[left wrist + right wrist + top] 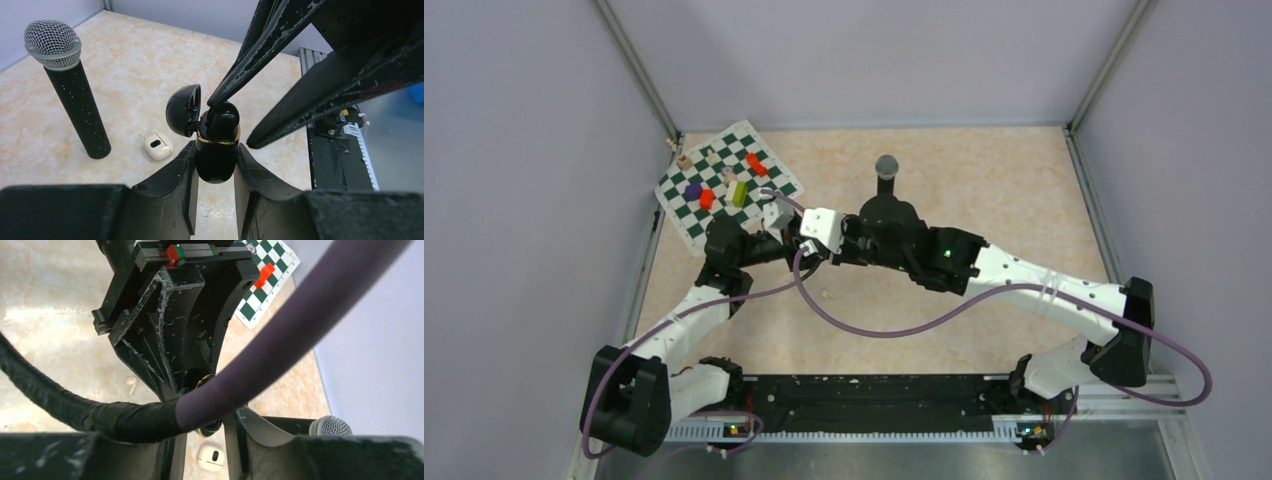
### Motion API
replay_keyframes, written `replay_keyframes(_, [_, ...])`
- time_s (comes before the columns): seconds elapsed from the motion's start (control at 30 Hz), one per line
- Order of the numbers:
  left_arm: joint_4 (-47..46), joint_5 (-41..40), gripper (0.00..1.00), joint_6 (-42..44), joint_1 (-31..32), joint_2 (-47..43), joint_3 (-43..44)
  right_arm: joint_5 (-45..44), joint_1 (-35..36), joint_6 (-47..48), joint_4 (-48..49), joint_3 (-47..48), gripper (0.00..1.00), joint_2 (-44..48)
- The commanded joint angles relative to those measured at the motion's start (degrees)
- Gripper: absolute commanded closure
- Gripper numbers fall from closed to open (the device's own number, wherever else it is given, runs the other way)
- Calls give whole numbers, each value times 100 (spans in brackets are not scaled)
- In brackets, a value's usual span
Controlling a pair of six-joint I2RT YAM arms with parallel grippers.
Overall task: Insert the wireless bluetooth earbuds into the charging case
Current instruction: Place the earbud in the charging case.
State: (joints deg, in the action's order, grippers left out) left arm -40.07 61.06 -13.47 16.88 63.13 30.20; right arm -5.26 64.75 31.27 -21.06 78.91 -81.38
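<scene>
In the left wrist view my left gripper (pixel 216 150) is shut on a glossy black charging case (pixel 216 167) with a gold rim, held upright above the table. Its domed lid (pixel 184 110) stands open to the left. A black earbud (pixel 222 119) sits in the top of the case. My right gripper (pixel 231 125) reaches down from above with its fingers apart; one fingertip (pixel 214 102) touches the bud. A white earbud (pixel 131 384) lies loose on the table. In the right wrist view a purple cable (pixel 280 340) hides most of the case.
A small white closed case (pixel 158 146) lies on the table under the grippers. A tall black microphone (pixel 70 90) stands upright beside it. A green-and-white chessboard (pixel 699 228) with coloured pieces lies at the back left. The black rail (pixel 874 400) runs along the near edge.
</scene>
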Motion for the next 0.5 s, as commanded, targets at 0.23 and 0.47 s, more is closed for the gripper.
replay_keyframes(0.23, [-519,108,100,-96,-60,-144,39,33,124,-60,-464,757,48,230])
replay_keyframes(0.47, [-211,618,100,230,-68,-240,122,-125,-93,90,-537,801,26,850])
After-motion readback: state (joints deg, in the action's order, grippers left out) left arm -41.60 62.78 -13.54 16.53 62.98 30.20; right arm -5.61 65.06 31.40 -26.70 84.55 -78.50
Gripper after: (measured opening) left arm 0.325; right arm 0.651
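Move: The black charging case, lid open and the earbud already in it, sits about 2 cm below the right hand, some 1 cm ahead and 1 cm to its left. On the table about 22 cm below the right hand, the white case lies roughly 9 cm ahead and 15 cm right. The standing microphone is some 15 cm ahead, 12 cm right, its middle 12 cm lower. From the left hand the held black case lies about 1 cm right and 1 cm up, level fore and aft. Spread the right fingers from barely open to about two-thirds, letting the fingertip come free of the earbud, and once they are parting lift the right hand clear of the black case, about 4.5 cm up and finally a little to the right. Keep the left gripper where it is, its grip on the case unchanged. ##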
